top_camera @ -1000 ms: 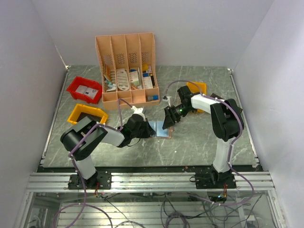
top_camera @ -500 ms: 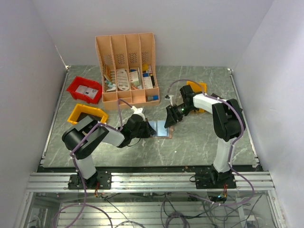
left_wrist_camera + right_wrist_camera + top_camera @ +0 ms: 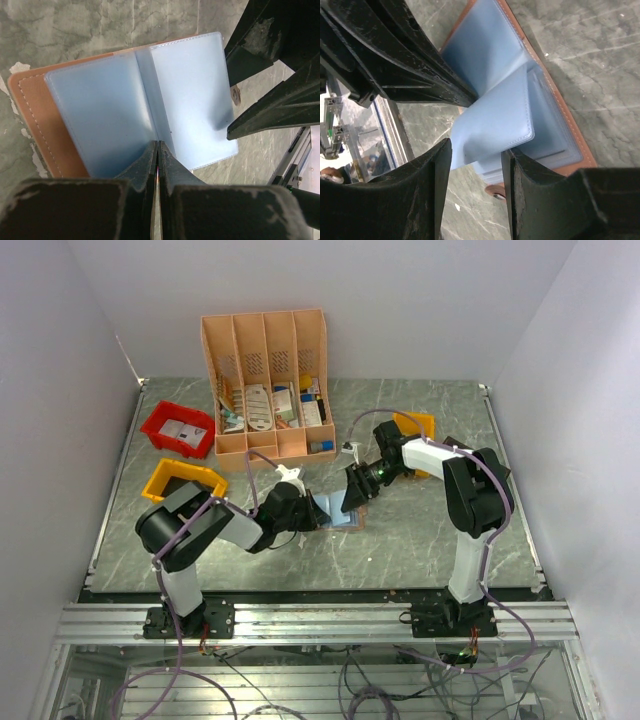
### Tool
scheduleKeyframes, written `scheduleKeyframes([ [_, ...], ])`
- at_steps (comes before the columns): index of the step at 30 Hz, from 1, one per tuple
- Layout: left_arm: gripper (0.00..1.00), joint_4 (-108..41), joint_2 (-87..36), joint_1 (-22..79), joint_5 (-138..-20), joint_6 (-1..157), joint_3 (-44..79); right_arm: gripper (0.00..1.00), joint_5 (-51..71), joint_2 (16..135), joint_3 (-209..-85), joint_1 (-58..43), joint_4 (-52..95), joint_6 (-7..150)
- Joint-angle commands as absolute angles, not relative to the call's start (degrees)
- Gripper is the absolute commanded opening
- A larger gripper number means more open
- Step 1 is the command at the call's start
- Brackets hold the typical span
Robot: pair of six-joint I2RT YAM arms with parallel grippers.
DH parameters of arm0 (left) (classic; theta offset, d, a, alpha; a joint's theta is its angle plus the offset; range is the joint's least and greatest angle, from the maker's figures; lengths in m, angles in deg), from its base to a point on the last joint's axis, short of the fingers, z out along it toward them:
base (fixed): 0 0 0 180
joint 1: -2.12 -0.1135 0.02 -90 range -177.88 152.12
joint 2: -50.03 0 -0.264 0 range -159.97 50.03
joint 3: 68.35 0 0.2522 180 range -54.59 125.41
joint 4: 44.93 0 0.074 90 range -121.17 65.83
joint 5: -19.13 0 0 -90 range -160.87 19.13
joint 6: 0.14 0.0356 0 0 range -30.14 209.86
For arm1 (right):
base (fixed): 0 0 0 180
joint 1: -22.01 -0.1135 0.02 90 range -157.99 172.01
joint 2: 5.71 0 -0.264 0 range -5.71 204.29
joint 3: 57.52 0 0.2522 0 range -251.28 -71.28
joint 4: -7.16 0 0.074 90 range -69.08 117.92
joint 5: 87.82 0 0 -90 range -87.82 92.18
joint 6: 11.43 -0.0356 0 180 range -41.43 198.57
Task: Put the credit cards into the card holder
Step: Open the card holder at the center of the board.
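The card holder [image 3: 341,513] lies open on the table, tan leather with pale blue clear pocket panels [image 3: 192,95]. My left gripper [image 3: 303,508] is shut, its tips [image 3: 158,146] pressed at the fold between two panels. A thin pale sliver shows between its fingers, just the background through the narrow gap. My right gripper [image 3: 353,496] stands open over the holder's other side. One raised pocket leaf [image 3: 495,117] lies between its fingers [image 3: 476,150], the right finger [image 3: 520,170] under the leaf's edge. No credit cards show.
A peach slotted organiser [image 3: 265,380] stands at the back. A red bin [image 3: 178,428] and a yellow bin [image 3: 183,480] sit on the left. Another yellow bin [image 3: 420,424] lies behind the right arm. The two grippers are very close together over the holder.
The right gripper has shifted slightly over the holder and come back. The left gripper has stayed shut at the fold.
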State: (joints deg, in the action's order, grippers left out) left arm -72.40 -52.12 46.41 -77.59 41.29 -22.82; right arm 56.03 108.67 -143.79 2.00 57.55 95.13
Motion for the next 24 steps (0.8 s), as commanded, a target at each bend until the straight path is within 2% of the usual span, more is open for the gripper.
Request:
scheduleKeyframes([
  [1,0.1,-71.1,-55.4,46.5,-79.9,41.6,-24.8,0.45,60.1,109.7,-143.9,1.5,56.0,94.0],
  [11,0.15,-79.8,-55.6,46.1,-81.7,38.4,-27.7,0.45,70.4,113.6,-142.5,0.5,47.6,85.9],
  [13,0.18,-82.7,-54.7,45.6,-81.6,37.5,-29.7,0.45,73.5,113.7,-141.6,0.5,44.5,83.2],
  [19,0.36,-87.6,-48.0,43.8,-81.5,36.6,-35.6,0.45,80.1,112.5,-138.5,0.3,34.5,75.7],
  [24,0.37,-86.7,-40.5,43.6,-80.7,37.9,-39.0,0.45,77.7,112.8,-137.8,-1.2,31.8,72.9],
])
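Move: The open card holder's middle lies about 2 cm ahead of the nearly shut left fingers, 2 cm to their right and 1 cm below. From the right hand it is some 3 cm left, 1 cm back and 4 cm down, while its raised blue flap stands at the parted fingertips, about 2 cm left. A blue bottle lies roughly 21 cm ahead of the left hand, 1 cm left; the right yellow box is 20 cm ahead and 16 cm right of the right hand. With the raised blue flap still at its parted fingertips, the right hand carries on left across the card holder for about 4 cm, drifting back and finishing with a 2 cm rise as the wrist tips the fingers some 20 degrees nearer level, their gap unchanged. The left hand first creeps slightly right by the pages, then backs off about 4 cm back and to the left, rising a little as its nearly shut fingers part to over a third open beside the holder's near-left page edge. ##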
